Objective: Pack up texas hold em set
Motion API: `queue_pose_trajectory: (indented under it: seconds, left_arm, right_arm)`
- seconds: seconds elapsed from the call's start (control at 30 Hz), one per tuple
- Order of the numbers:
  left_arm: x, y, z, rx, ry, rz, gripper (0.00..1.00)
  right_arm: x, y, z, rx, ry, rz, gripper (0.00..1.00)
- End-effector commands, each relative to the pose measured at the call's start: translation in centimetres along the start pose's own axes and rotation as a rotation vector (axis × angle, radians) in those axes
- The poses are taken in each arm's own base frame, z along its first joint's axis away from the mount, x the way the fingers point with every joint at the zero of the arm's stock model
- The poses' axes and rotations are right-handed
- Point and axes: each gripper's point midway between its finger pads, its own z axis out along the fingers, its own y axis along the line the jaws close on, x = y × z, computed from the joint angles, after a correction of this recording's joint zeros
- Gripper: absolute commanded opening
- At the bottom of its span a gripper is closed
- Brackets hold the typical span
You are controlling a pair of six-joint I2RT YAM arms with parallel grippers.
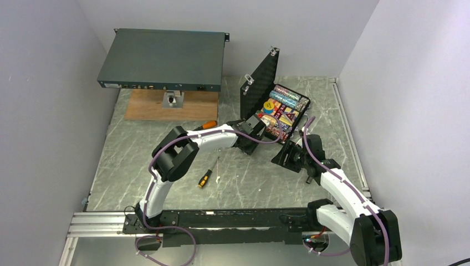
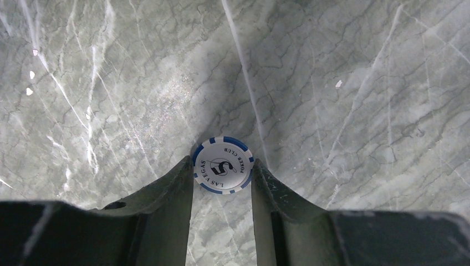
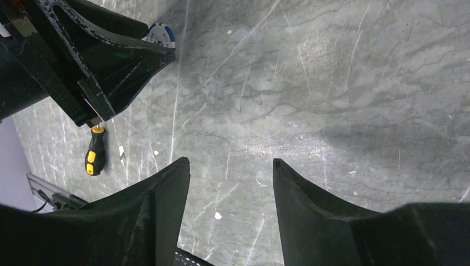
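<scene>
The black case of the texas hold em set lies open at the back right, its lid upright. Inside are multicoloured chip rows and a red triangular token. A loose white chip with blue edge marks lies flat on the marble. My left gripper is just in front of the case, and both its fingertips touch the chip's rim. The same chip peeks out beside the left fingers in the right wrist view. My right gripper hangs open over bare marble, right of the left one.
A large dark-green rack unit rests on a wooden board at the back left. One yellow-and-black screwdriver lies mid-table, and an orange one sits by the left arm. White walls enclose the table on three sides.
</scene>
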Motion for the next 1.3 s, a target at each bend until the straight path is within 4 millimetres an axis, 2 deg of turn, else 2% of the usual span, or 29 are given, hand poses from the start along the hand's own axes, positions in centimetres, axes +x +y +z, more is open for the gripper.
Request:
queue_pose_trajectory:
  seconds: [0.0,0.1,0.27,0.47,0.67,0.9,1.0,1.1,1.27]
  left_arm:
    - [0.7,0.5,-0.7,-0.004,0.032,0.016,0.29]
    - [-0.2,0.5,-1.9,0.001,-0.002,0.007,0.28]
    - [-0.9,0.5,-3.6,0.016,-0.055,-0.015,0.27]
    - [-0.6,0.7,-5.7,0.019,-0.080,-0.025,0.28]
    - [0.0,0.7,-8.3,0.031,-0.102,-0.029,0.28]
    - [1.2,-0.1,-11.7,0.051,-0.120,0.003,0.28]
    - [1.9,-0.6,-12.8,0.072,-0.127,0.015,0.28]
    - [2.8,-0.8,-13.3,0.087,-0.134,0.016,0.28]
    - [4.0,-0.4,-13.8,0.077,-0.133,0.009,0.26]
  right_arm:
    - [-0.9,0.8,-0.2,-0.034,-0.027,-0.021,0.59]
    - [-0.8,1.4,0.0,-0.069,-0.015,-0.022,0.59]
    - [-1.0,1.0,0.6,-0.075,-0.033,0.001,0.59]
    - [-1.8,0.3,1.0,-0.064,-0.036,0.015,0.59]
    - [-3.5,0.6,1.3,-0.123,-0.050,0.029,0.61]
    - [-3.4,6.2,1.7,-0.482,0.077,-0.030,0.72]
    - [-3.7,7.3,1.9,-0.550,0.117,-0.026,0.74]
    - [-3.8,8.5,1.8,-0.630,0.145,-0.011,0.83]
    - [-2.9,11.0,2.7,-0.709,0.249,0.009,0.87]
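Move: The left hand already grips the last poker chip at the table, edges between its fingers. The open right hand waits about 12 cm to its right, 8 cm back and 4 cm higher; the chip case's middle lies roughly 13 cm ahead and 10 cm right, and the black-yellow screwdriver some 11 cm back and 14 cm left. From the right hand, the chip is about 12 cm left, 8 cm ahead and 4 cm lower. The left hand keeps its pinch on the poker chip, slides first back and left just over the table, then lifts it some 8 cm while drawing it about as far back and 6 cm left, away from the chip case, with hardly any wrist turn. The right hand dips slightly forward, then swings about 7 cm left and a little up, rolling its left side up some 30 degrees, turning counter-clockwise and spreading its fingers wider, without touching the chip. ##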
